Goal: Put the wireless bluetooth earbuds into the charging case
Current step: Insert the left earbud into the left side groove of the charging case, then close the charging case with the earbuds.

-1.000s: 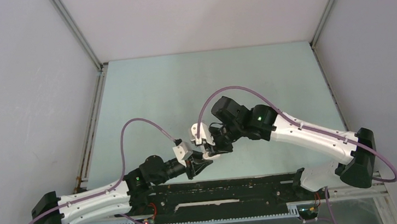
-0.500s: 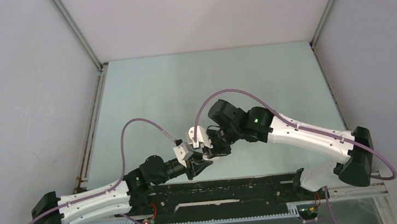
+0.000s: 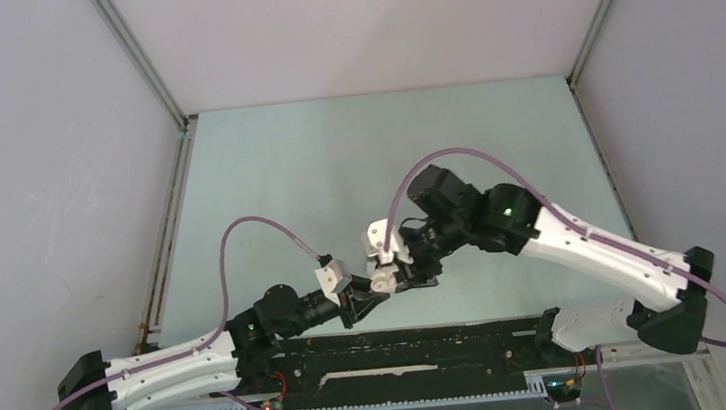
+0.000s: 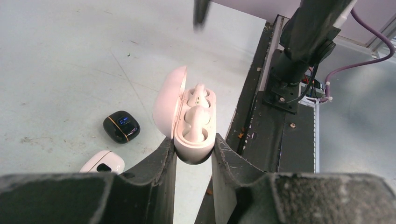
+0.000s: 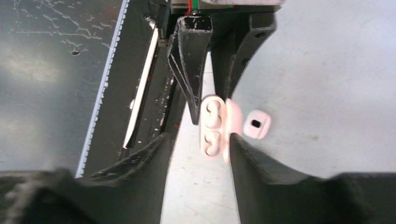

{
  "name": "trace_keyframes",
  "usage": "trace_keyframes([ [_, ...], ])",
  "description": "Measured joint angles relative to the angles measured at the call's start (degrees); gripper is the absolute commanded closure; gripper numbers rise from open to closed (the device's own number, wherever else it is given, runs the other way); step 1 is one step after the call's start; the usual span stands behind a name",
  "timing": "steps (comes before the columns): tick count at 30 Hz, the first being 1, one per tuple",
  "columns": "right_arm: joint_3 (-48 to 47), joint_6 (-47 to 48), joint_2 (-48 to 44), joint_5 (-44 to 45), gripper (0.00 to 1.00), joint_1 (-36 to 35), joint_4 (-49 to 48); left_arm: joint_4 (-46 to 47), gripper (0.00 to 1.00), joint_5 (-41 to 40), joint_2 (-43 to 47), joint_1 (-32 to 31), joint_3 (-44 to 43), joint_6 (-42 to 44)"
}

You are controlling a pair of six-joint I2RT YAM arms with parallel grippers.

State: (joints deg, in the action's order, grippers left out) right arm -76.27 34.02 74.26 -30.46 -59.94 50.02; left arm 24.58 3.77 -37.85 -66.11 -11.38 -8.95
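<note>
My left gripper [image 4: 192,144] is shut on the lower end of a white charging case [image 4: 194,126], held above the table with its lid swung open to the left. Two white earbuds [image 4: 196,119] sit in its wells. In the right wrist view the same case [image 5: 214,126] hangs just beyond my right gripper [image 5: 197,140], whose jaws stand open with nothing between them. The lid's edge is close to that gripper's right fingertip. From above, the case [image 3: 381,282] lies between the left gripper [image 3: 368,300] and the right gripper [image 3: 411,271].
A black pebble-like case [image 4: 121,126] and a second white case [image 4: 102,162] lie on the pale green table, left of the held one. The black base rail [image 4: 275,140] runs along the near edge to the right. Grey walls enclose the table.
My right gripper has opened and its arm has risen a little. The left arm has kept still with the case in its grip.
</note>
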Motion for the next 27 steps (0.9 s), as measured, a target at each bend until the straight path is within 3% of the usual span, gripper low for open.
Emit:
trace_keyframes([
  [1,-0.3,0.3,-1.3,-1.3,0.08,1.1,0.7,0.0,1.0,0.0,0.0,0.0,0.0,0.0],
  [2,-0.5,0.3,-2.4,-2.3,0.01,2.3,1.2,0.0,1.0,0.0,0.0,0.0,0.0,0.0],
  [9,1.5,1.8,-3.9,-9.0,0.0,11.3,1.9,0.2,1.0,0.5,-1.1,0.0,0.0,0.1],
  [19,5.9,2.2,3.4,-9.0,0.0,5.9,1.5,-0.5,1.0,-0.1,-2.5,0.0,-2.2,0.2],
  [24,6.8,2.4,0.0,-4.8,0.0,4.5,0.7,-2.4,1.0,-4.9,-3.3,-0.5,-3.6,-0.5],
  [27,8.7,1.3,-5.9,-2.1,0.0,8.4,0.0,-2.1,1.0,-7.4,-5.9,-0.5,-4.2,-1.6],
])
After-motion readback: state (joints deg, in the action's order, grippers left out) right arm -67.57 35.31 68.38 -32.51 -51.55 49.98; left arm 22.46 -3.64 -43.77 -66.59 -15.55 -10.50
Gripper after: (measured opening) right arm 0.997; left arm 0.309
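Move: Just to the left of and below the right hand, about 3 cm left, 1 cm ahead and 5 cm lower, the open charging case holds both earbuds; its raised lid stands about 2 cm farther out than the case. The left hand grips this case, whose middle is about 2 cm to that hand's right and 1 cm ahead. On the table some 16 cm below the left hand, the white case lies about 4 cm ahead and 1 cm right, the black case about 5 cm ahead and 7 cm right. Opening wide, the right gripper backs up and out to the right and forward by about 3 cm each way, then comes down some 8 cm on the lid side of the charging case while drawing back, and finally slides off right and forward, clear of the case. The left hand keeps its pinch, dips about a centimetre, comes back up, then swings about 2 cm forward, turning slightly counter-clockwise. ##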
